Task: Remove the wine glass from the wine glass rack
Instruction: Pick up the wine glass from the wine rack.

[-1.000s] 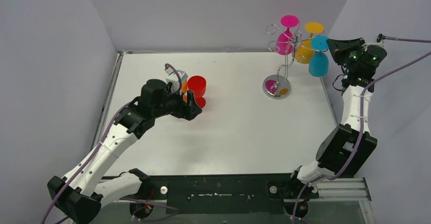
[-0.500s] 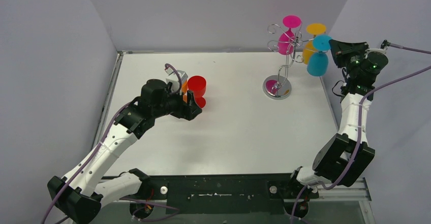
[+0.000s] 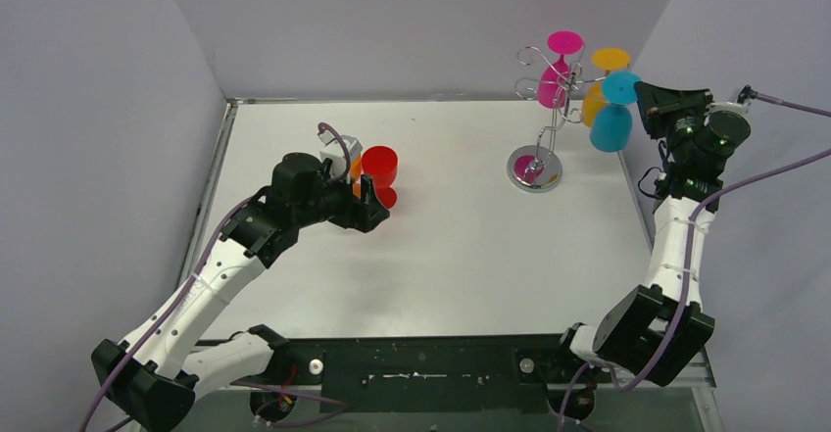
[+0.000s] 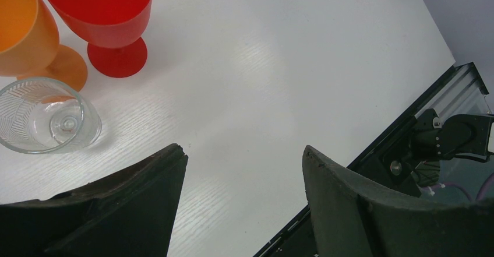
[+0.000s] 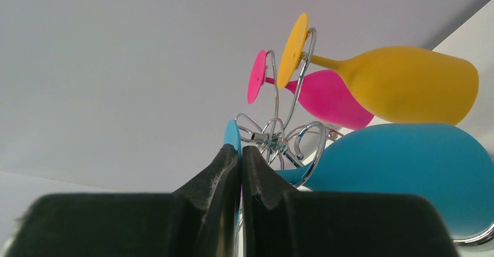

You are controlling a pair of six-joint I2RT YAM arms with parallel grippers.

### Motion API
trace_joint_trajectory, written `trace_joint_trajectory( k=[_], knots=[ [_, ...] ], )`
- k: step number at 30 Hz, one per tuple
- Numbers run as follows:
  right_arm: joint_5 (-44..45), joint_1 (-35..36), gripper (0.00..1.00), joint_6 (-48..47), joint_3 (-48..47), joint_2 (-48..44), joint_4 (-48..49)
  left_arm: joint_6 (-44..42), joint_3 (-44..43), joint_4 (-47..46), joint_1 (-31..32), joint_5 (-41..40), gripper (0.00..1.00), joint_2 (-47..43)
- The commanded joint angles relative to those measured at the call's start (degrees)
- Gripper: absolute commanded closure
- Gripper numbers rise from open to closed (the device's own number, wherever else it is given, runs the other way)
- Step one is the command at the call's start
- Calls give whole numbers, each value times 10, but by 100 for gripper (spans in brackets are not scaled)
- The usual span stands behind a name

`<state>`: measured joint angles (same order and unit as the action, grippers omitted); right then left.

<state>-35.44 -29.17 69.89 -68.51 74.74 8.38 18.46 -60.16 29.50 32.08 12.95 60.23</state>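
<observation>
The wine glass rack [image 3: 551, 109], a silver wire stand on a round disc base, stands at the table's back right. A blue wine glass [image 3: 611, 123] hangs from it upside down, beside a pink glass [image 3: 554, 87] and a yellow glass [image 3: 593, 102]. My right gripper [image 3: 642, 94] is shut on the blue glass's flat foot [image 5: 232, 137]; in the right wrist view the gripper [image 5: 240, 150] pinches that disc edge-on. The blue bowl [image 5: 408, 169] hangs to the right, and its stem runs through a curled hook [image 5: 309, 146]. My left gripper [image 3: 370, 200] is open and holds nothing.
A red glass [image 3: 379, 168], an orange glass [image 4: 23, 30] and a clear glass [image 4: 46, 117] stand upright at the table's left middle, just beyond my left gripper [image 4: 244, 152]. Grey walls close in the table on the left, back and right.
My right arm has shifted slightly to the right with the blue glass's foot in its grip, and the rack's top with its glasses has leaned a little the same way. The left arm has not moved.
</observation>
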Motion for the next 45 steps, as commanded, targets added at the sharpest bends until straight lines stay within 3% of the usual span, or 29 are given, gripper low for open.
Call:
trace_joint_trajectory(
  k=[1, 24, 45],
  knots=[
    [-22, 2, 100, 9, 11, -33, 2, 0, -5, -9, -3, 19, 30, -11],
    [-1, 91, 100, 10, 27, -41, 8, 5, -5, -18, -3, 26, 30, 0],
    [75, 80, 100, -9, 32, -76, -9, 4, -5, -10, -3, 24, 30, 0]
  ],
)
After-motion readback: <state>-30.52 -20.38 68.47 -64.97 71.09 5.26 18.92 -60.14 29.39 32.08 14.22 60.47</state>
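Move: The right hand already pinches the right edge of the blue wine glass's upturned foot; the glass's middle hangs about 3 cm left, level front to back, and some 9 cm below. The rack's hub is roughly 4 cm ahead, 10 cm left and slightly below. The yellow glass hangs 8 cm ahead and 3 cm left, the pink one 12 cm ahead and 10 cm left, both some 9 cm below. From the left hand, the blue glass is about 16 cm ahead, 45 cm right and 5 cm higher. Leftward, the right hand carries the blue glass's foot about 6 cm towards and across the near side of the rack's hub, sinking some 1.5 cm, then eases back right by barely 1 cm. The wrist swings slightly counter-clockwise and partly back; the shut fingers keep their pinch on the foot's edge. ##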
